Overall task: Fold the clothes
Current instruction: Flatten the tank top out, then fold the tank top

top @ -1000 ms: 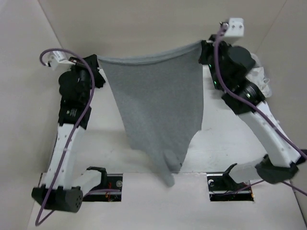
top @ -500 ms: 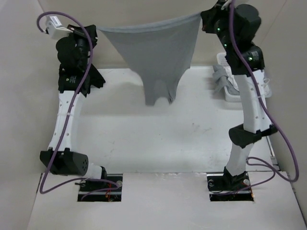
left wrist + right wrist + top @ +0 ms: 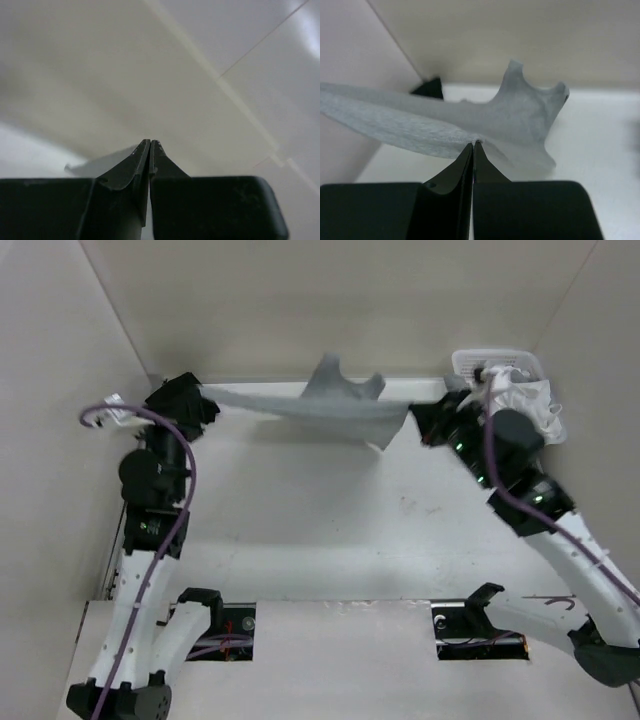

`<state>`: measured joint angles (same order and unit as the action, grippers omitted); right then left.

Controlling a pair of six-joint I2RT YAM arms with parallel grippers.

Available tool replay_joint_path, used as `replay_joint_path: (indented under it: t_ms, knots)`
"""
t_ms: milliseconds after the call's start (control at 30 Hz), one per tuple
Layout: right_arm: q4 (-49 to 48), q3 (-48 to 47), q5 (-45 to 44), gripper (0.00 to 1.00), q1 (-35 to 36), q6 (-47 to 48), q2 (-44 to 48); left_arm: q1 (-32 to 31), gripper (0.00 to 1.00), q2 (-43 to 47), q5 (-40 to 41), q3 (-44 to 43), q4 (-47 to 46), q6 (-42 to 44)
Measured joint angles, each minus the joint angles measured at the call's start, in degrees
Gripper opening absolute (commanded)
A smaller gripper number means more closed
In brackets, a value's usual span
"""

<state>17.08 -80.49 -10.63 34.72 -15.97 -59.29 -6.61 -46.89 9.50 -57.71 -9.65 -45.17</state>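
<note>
The clothes (image 3: 320, 405), a grey tank top, hang stretched in a low band between my two grippers near the table's far edge. The straps (image 3: 332, 372) are flung back toward the far wall. My left gripper (image 3: 204, 396) is shut on the garment's left end; in the left wrist view the shut left gripper (image 3: 150, 142) has grey fabric just behind it. My right gripper (image 3: 413, 418) is shut on the right end. In the right wrist view the right gripper (image 3: 474, 143) pinches the edge of the clothes (image 3: 420, 125), with the straps (image 3: 520, 95) beyond.
A white basket (image 3: 497, 361) with pale laundry (image 3: 535, 400) stands at the far right corner, just behind my right arm. Walls close the table on the left, far and right sides. A black cloth at the table's far left corner shows in the right wrist view.
Both arms have come down from their raised pose and drawn back from the far wall. The hanging garment swung away from me and now trails with its straps toward the back.
</note>
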Motion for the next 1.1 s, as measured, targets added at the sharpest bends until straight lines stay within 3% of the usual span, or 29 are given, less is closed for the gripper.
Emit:
replay_joint_path:
  t_ms: [167,300,400,500,700,767,833,967,1100]
  knots:
    - [-2.0,32.3,-3.1,0.01,9.1,-7.6,7.7,-1.4,0.01,14.5,1.7,24.8,11.1,0.0]
    - [-0.1,47.4,-6.7,0.00,21.8,-16.2,15.7,-1.6,0.00,31.7,2.0,35.7,25.6,-1.0]
    - [1.8,51.4,-9.8,0.00,31.9,-23.6,22.7,-4.5,0.00,42.5,2.6,36.8,34.7,-3.5]
    - [5.0,52.3,-13.6,0.00,43.5,-32.7,26.5,-9.7,0.00,45.3,3.6,35.4,39.9,-5.9]
    - [10.6,50.9,-18.5,0.01,60.1,-45.0,20.0,-12.3,0.01,46.1,6.5,28.2,49.1,-7.4]
    - [10.8,50.3,-18.8,0.00,59.5,-46.0,17.5,-11.3,0.01,46.1,7.2,26.8,48.5,-7.3]
    - [10.4,50.3,-18.4,0.00,54.4,-45.3,16.5,-10.3,0.01,45.1,7.4,27.2,46.8,-7.3]
    - [4.8,50.5,-15.5,0.00,36.1,-40.1,14.9,-9.3,0.01,37.5,7.5,31.3,39.6,-7.4]
    - [-3.5,49.7,-8.8,0.00,17.5,-32.4,10.1,-8.8,0.01,21.9,8.2,32.2,28.3,-7.2]
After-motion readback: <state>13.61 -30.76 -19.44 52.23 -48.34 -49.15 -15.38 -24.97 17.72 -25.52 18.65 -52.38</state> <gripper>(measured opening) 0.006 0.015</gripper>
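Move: The tank top is in the air, stretched between the shut fingers of both hands. The patch of table it is to lie on has its middle about 20 cm to the right of the left hand, 5 cm ahead and 45 cm below; from the right hand, 21 cm to the left, 7 cm ahead and 45 cm below. The black cloth lies some 26 cm ahead of the left hand and 17 cm to its left; the basket, 28 cm ahead of the right hand and 32 cm to its right, both low on the table. The tank top is whipped down onto the table by its held edge: both hands plunge about 30 cm while drawing back towards the bases, the right much farther back than the left and swinging somewhat left. Staying low, both then turn and go forward over the cloth, the right faster. Fingers stay shut and end tilted down nearly 40 degrees more. ##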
